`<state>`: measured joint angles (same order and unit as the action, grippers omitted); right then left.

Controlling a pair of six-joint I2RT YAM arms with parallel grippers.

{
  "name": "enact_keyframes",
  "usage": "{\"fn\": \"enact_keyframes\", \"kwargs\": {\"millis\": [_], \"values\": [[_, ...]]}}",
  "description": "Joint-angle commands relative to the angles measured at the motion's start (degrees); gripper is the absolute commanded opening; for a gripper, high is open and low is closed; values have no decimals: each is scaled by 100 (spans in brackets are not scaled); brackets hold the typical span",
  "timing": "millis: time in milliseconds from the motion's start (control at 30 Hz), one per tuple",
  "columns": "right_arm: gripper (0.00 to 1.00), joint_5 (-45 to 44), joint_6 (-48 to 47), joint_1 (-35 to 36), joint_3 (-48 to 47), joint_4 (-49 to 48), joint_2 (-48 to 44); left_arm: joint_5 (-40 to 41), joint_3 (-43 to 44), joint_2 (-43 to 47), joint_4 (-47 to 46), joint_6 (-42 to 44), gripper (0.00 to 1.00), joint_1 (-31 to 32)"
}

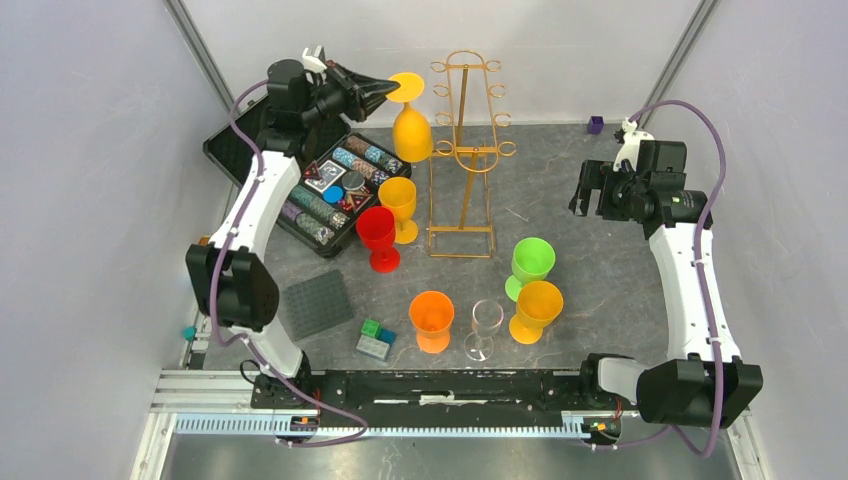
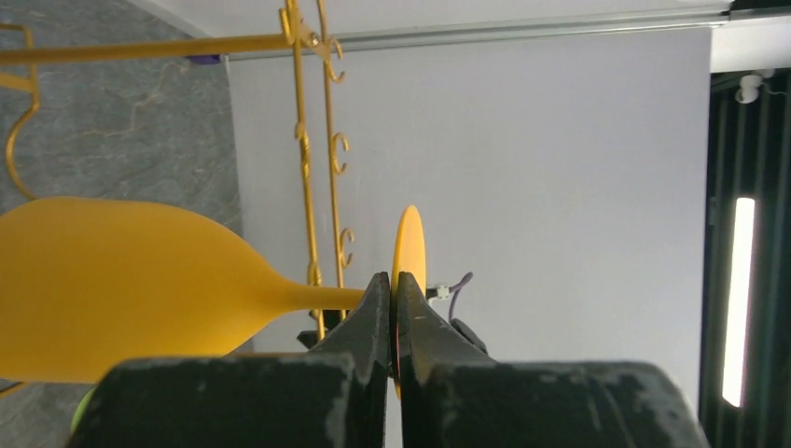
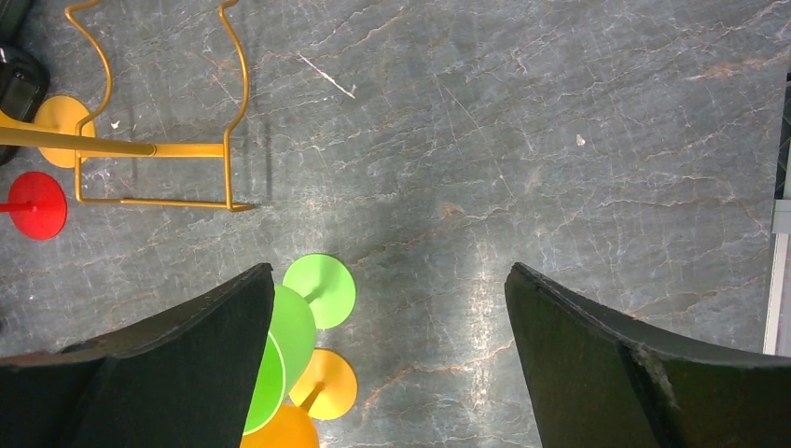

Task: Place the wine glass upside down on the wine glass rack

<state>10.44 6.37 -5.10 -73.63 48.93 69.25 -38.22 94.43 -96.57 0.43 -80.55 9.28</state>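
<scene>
A yellow wine glass (image 1: 412, 135) hangs upside down, foot up, just left of the gold wire wine glass rack (image 1: 465, 150) near its top loops. My left gripper (image 1: 392, 90) is shut on the glass's round foot. In the left wrist view the black fingers (image 2: 373, 317) pinch the thin foot disc edge-on, the yellow bowl (image 2: 112, 280) lies to the left, and the rack's hooked posts (image 2: 312, 187) stand just behind the stem. My right gripper (image 1: 590, 190) hovers over the right of the table, open and holding nothing (image 3: 387, 280).
Standing on the table are red (image 1: 377, 235), yellow (image 1: 399, 200), orange (image 1: 431, 318), clear (image 1: 485, 325), green (image 1: 531, 262) and yellow (image 1: 537, 305) glasses. An open poker chip case (image 1: 320, 190) lies at left, a black pad (image 1: 316, 303) and a small box (image 1: 375, 338) nearer.
</scene>
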Motion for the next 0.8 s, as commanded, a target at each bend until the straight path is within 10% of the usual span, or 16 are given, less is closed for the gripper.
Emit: {"fn": "enact_keyframes", "kwargs": {"millis": [0,767], "values": [[98,-8,5,-14,-65,-170,-59,-305,764,-540,-552,-714,2,-23],[98,122,40,-13,89,-256,-92,329,2841,-2362,-471,-550,2,201]]}}
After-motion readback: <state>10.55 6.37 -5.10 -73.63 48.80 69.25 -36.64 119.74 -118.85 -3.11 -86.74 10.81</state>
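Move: Below and beyond the left hand's pinched, upside-down glass, the rack's far hook on the left side is about 14 cm ahead, 8 cm to the right and 7 cm lower. The next hook along that side is about 7 cm ahead, 9 cm right and 7 cm lower. A standing yellow glass is roughly 5 cm back, straight below by some 27 cm. From the right hand the far hook is about 27 cm ahead, 30 cm left and 10 cm higher. Carrying the upside-down yellow wine glass by its foot, the left hand travels forward about 9 cm, easing some 3 cm to the right towards the far hook on the rack's left side, slowing as it nears. It keeps nearly level with barely any wrist turn, and the shut fingers keep their pinch so the stem still hangs down. ##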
